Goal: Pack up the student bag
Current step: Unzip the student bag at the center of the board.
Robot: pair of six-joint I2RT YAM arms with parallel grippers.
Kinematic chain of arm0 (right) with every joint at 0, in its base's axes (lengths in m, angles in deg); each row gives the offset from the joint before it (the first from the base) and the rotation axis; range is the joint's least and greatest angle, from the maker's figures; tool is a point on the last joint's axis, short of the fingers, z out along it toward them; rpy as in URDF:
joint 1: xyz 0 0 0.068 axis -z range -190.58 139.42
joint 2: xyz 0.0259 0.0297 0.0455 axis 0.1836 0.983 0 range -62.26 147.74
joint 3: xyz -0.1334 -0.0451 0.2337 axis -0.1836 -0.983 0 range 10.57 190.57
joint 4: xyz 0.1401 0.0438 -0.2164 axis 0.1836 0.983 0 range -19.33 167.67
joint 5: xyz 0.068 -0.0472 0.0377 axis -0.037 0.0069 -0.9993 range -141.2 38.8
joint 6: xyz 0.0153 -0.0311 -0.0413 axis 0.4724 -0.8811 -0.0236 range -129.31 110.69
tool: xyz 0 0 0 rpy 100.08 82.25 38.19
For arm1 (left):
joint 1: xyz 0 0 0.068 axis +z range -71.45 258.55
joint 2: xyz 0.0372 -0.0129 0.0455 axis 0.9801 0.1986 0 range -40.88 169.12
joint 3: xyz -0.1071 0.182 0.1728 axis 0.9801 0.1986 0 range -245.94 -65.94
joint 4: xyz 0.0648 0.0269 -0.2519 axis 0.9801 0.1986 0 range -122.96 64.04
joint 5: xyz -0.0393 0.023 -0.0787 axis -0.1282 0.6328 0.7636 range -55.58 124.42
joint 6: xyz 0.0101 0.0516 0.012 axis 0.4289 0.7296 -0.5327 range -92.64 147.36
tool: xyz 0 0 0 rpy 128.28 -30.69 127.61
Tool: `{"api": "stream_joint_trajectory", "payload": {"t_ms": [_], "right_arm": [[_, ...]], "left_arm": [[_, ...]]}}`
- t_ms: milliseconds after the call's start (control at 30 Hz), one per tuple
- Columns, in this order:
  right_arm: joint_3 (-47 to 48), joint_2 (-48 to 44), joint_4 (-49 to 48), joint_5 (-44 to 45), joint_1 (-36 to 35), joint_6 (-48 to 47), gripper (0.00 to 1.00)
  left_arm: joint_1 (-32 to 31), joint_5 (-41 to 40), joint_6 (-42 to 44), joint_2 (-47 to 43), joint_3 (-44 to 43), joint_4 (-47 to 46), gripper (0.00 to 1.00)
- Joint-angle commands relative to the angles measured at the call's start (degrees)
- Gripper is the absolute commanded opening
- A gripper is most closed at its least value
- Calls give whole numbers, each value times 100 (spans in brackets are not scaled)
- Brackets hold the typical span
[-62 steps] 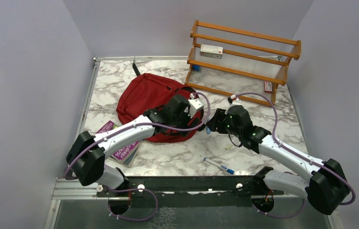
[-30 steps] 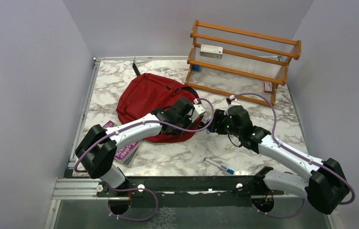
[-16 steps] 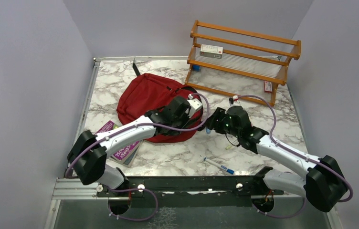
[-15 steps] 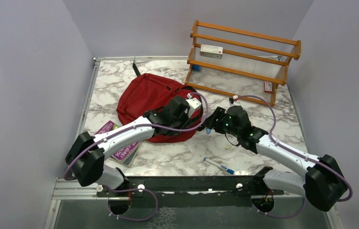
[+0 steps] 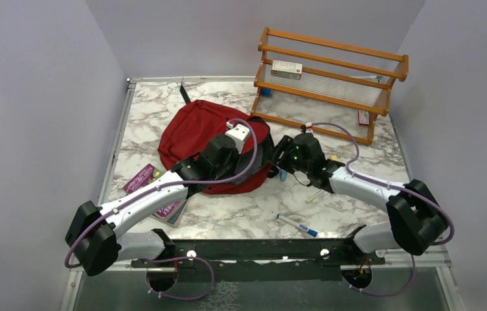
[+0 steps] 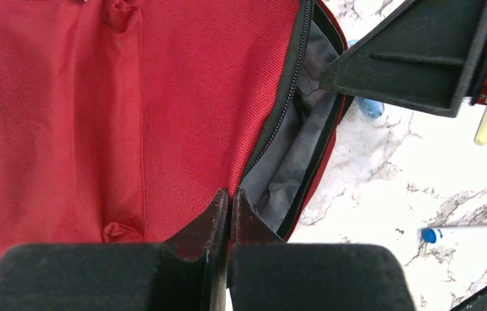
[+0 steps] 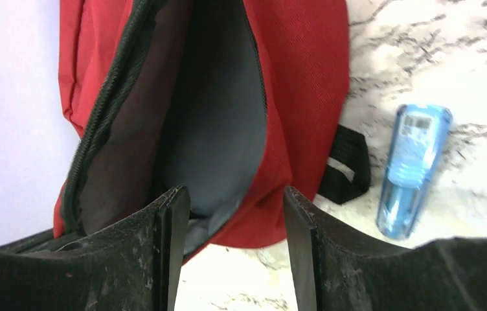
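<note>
The student bag (image 5: 192, 133), dark red with grey lining, lies at the table's middle with its opening facing right. My left gripper (image 5: 258, 150) is shut on the upper zipper edge of the opening (image 6: 230, 194) and holds that flap up, so the grey lining (image 6: 293, 162) shows. My right gripper (image 5: 280, 155) is open at the mouth of the bag (image 7: 305, 78). Its two fingers stand either side of the lower red edge (image 7: 236, 201) without gripping it. It holds nothing.
A small blue tube (image 7: 412, 172) lies on the marble just right of the bag. A blue-and-white pen (image 5: 298, 226) and a yellow stick (image 5: 314, 196) lie nearer the front. A purple book (image 5: 157, 201) lies left under my left arm. A wooden rack (image 5: 331, 84) stands at the back right.
My left gripper has drawn back and to the left, lifting the bag's upper flap and widening the opening. My right gripper has moved left and farther in, up to the bag's mouth.
</note>
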State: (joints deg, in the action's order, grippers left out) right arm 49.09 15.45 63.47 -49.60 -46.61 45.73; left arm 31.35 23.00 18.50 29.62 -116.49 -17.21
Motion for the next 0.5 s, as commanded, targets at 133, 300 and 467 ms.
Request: {"api": "stream_joint_trajectory", "payload": {"t_ms": [133,300,467], "right_arm": [[581,840,-127,258,0,-139,50],[492,990,-137,389,0,-187,36],[409,993,-188,411,0,-130,18]], "left_arm": [[620,-75,-617,-540,337,-493,0],[1336,111,-971,-750,482,-529,0],[1946,113,-1297,-768,514,-421,0]]}}
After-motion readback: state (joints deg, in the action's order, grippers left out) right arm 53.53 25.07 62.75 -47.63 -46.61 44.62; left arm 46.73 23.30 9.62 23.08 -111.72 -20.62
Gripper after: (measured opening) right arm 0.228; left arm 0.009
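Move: The left hand already pinches the zippered edge of the bag's upper flap. It is taking it towards the bag's left half, about 14 cm to its left, 6 cm ahead and 8 cm lower; the stacked books lie some 21 cm left and 10 cm back. For the right hand, the opening's free right rim is about 2 cm ahead, 1 cm left and 3 cm below; the black strap is 2 cm right and 1 cm ahead, the blue bottle 5 cm right and 2 cm ahead. Leftward and somewhat forward, gathering speed, the left hand pulls the pinched flap edge about 9 cm across the bag, rising slightly and turning some 20 degrees counter-clockwise with its fingers kept shut. The right hand eases 2 cm forward and then sinks 3 cm, closing its open fingers from both sides onto the opposite rim, one inside the bag and one outside. ##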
